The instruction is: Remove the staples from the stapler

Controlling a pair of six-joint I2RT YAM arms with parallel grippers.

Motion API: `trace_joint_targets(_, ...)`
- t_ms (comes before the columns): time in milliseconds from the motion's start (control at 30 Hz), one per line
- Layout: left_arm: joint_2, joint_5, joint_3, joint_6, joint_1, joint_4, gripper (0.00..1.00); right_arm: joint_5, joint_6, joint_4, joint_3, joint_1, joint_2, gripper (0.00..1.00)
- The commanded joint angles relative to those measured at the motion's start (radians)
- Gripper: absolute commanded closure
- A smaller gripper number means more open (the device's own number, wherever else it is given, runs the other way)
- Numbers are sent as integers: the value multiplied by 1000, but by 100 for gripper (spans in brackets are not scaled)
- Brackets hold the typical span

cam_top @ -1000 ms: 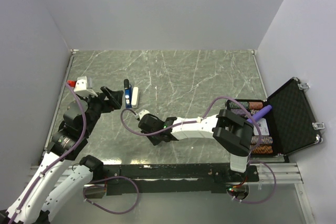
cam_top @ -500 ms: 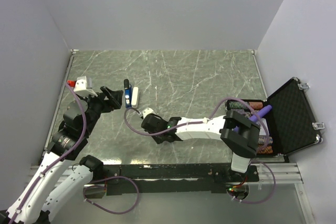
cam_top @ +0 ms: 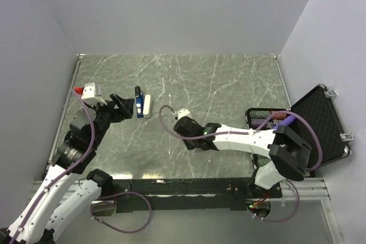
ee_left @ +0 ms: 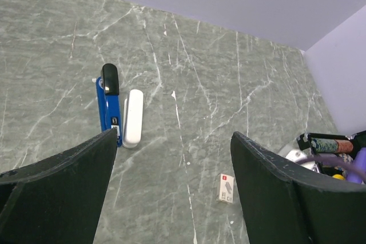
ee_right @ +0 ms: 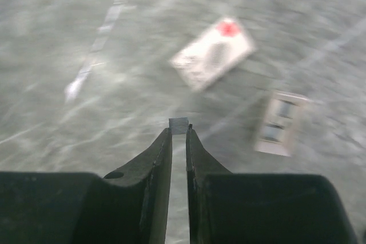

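The small blue stapler (cam_top: pixel 138 102) with a black top lies on the marble table, left of centre, also in the left wrist view (ee_left: pixel 109 104). My left gripper (cam_top: pixel 126 107) is open and empty just near-left of it (ee_left: pixel 174 141). My right gripper (cam_top: pixel 185 130) hovers over the middle of the table, well to the right of the stapler. In the right wrist view it (ee_right: pixel 179 132) is shut on a small grey strip of staples (ee_right: pixel 179 124) held at its fingertips.
A pale grey-white bar (cam_top: pixel 147 106) lies right beside the stapler (ee_left: pixel 132 117). A small white staple box (ee_left: pixel 226 188) lies on the table; two blurred white boxes (ee_right: pixel 213 54) (ee_right: pixel 278 123) show under my right gripper. An open black case (cam_top: pixel 320 124) stands at the right edge.
My right gripper has moved to the right, away from the stapler, with the staple strip. The right arm has drawn back and risen a little. The left arm has not moved.
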Motion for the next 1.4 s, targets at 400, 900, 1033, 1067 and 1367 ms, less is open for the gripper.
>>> trace_joint_targets(400, 24, 34, 2, -11, 11, 47, 15, -2, 44, -52, -97, -228, -102, 83)
trace_joint_targets(900, 35, 40, 1, -11, 15, 52, 15, -45, 33, -18, -103, -275, -80, 82)
trace_joint_targets(1033, 34, 42, 2, -11, 17, 50, 15, -55, 36, -8, -104, -277, -65, 82)
trace_joint_targets(1067, 32, 42, 2, -11, 18, 52, 15, -57, 36, -6, -104, -277, -62, 82)
trace_joint_targets(1367, 40, 49, 2, -9, 17, 55, 15, -52, 38, -3, -89, -278, -27, 79)
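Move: The right hand holds a short strip of staples. The open staple tray that it is taken to lies about 5 cm ahead, 8 cm to the right and 4 cm below. The closed staple box stands roughly 6 cm ahead and 1 cm left of that hand, and the blue stapler some 21 cm ahead and 25 cm left, both on the table. From the raised left hand, the tray is about 35 cm to the right, 2 cm back and 28 cm below. Rightward and forward, some 9 cm in all, the right hand carries the staple strip to the open staple tray, sinking about 2.5 cm and turning clockwise some 15 degrees. It travels fast at first, nearly stops above the tray, then eases down at the end; the fingers keep the strip pinched. ##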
